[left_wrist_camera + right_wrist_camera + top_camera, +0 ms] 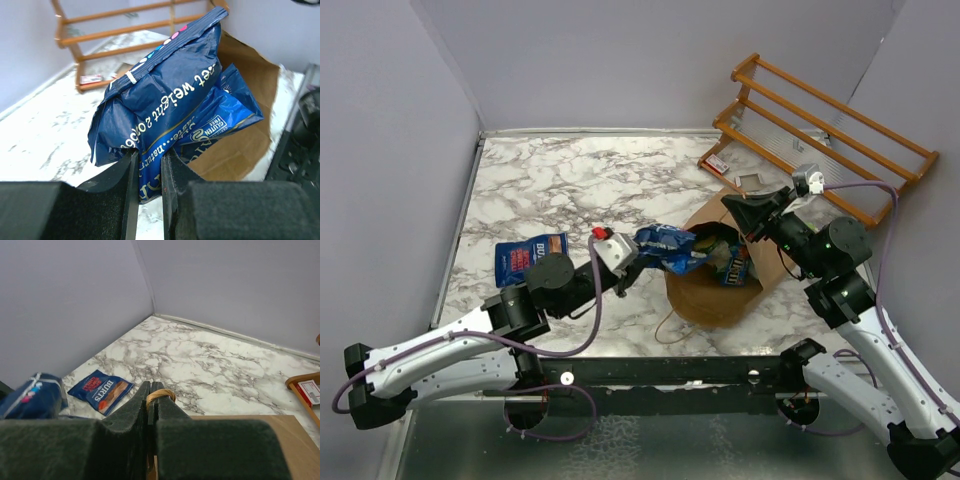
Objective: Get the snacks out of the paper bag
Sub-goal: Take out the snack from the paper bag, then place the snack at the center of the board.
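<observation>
The brown paper bag (712, 292) lies on its side right of centre, mouth toward the left. My left gripper (638, 256) is shut on a bright blue snack packet (212, 125) just outside the mouth. A darker navy part of it is crumpled against my left finger (131, 172). More snacks show inside the bag: a yellow-green one (706, 243) and a blue one (733, 268). Another blue packet (530, 258) lies flat on the table to the left. My right gripper (156, 389) is shut on the bag's twisted paper handle (162, 393) at its upper edge (250, 421).
A wooden slatted rack (825, 140) leans at the back right, with a small red-and-white item (716, 163) at its foot. The bag's other handle loop (665, 325) trails toward the near edge. Purple-grey walls close in the marble table (570, 180) on three sides.
</observation>
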Robot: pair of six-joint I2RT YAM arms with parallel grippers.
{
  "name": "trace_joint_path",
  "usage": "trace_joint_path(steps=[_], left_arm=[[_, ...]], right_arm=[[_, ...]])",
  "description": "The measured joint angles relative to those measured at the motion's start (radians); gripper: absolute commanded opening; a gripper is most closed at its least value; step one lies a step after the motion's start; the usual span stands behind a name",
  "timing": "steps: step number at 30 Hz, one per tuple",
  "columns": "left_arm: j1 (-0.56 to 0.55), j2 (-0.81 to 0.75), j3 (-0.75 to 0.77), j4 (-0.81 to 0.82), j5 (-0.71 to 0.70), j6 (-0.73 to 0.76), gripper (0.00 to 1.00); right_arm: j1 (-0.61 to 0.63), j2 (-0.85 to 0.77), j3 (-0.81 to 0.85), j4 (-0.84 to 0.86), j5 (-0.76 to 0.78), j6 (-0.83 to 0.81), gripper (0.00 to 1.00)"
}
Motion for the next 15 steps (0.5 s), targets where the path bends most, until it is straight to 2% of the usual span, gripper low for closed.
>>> trace_joint_path(steps=[5, 10, 13, 15], left_arm=[[-0.001, -0.060, 0.000, 0.006, -0.209, -0.003, 0.00], [0.001, -0.025, 0.000, 0.032, -0.545, -0.013, 0.00], [0.039, 0.014, -0.001, 0.040, -0.729, -0.052, 0.00], [0.095, 0.036, -0.003, 0.020, -0.773, -0.099, 0.00]], right_arm=[[0.000, 0.000, 0.000, 0.000, 0.003, 0.001, 0.02], [0.000, 0.003, 0.000, 0.000, 0.003, 0.008, 0.02], [0.000, 0.003, 0.000, 0.000, 0.004, 0.009, 0.02], [0.000, 0.003, 0.000, 0.000, 0.004, 0.009, 0.02]])
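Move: Some 31 cm to the left hand's left, 20 cm farther out and nearly 30 cm below it lies the Burts bag, with clear table around it; the left hand still holds the blue snack bag. The paper bag is about 20 cm to its right, 9 cm ahead and 20 cm down, with the M&M's pouch inside it some 23 cm right and 9 cm ahead. From the right hand the Burts bag is roughly 50 cm left, 11 cm ahead and 34 cm below. Leftward and forward in one sweeping arc, the left hand carries the pinched blue snack bag about 15 cm away from the paper bag towards the Burts bag side, staying at nearly the same height. Meanwhile the wrist swings some 50 degrees counter-clockwise, so the fingers come to point ahead, still shut on the pack. The right hand stays in place, keeping its grip on the paper bag's handle. ##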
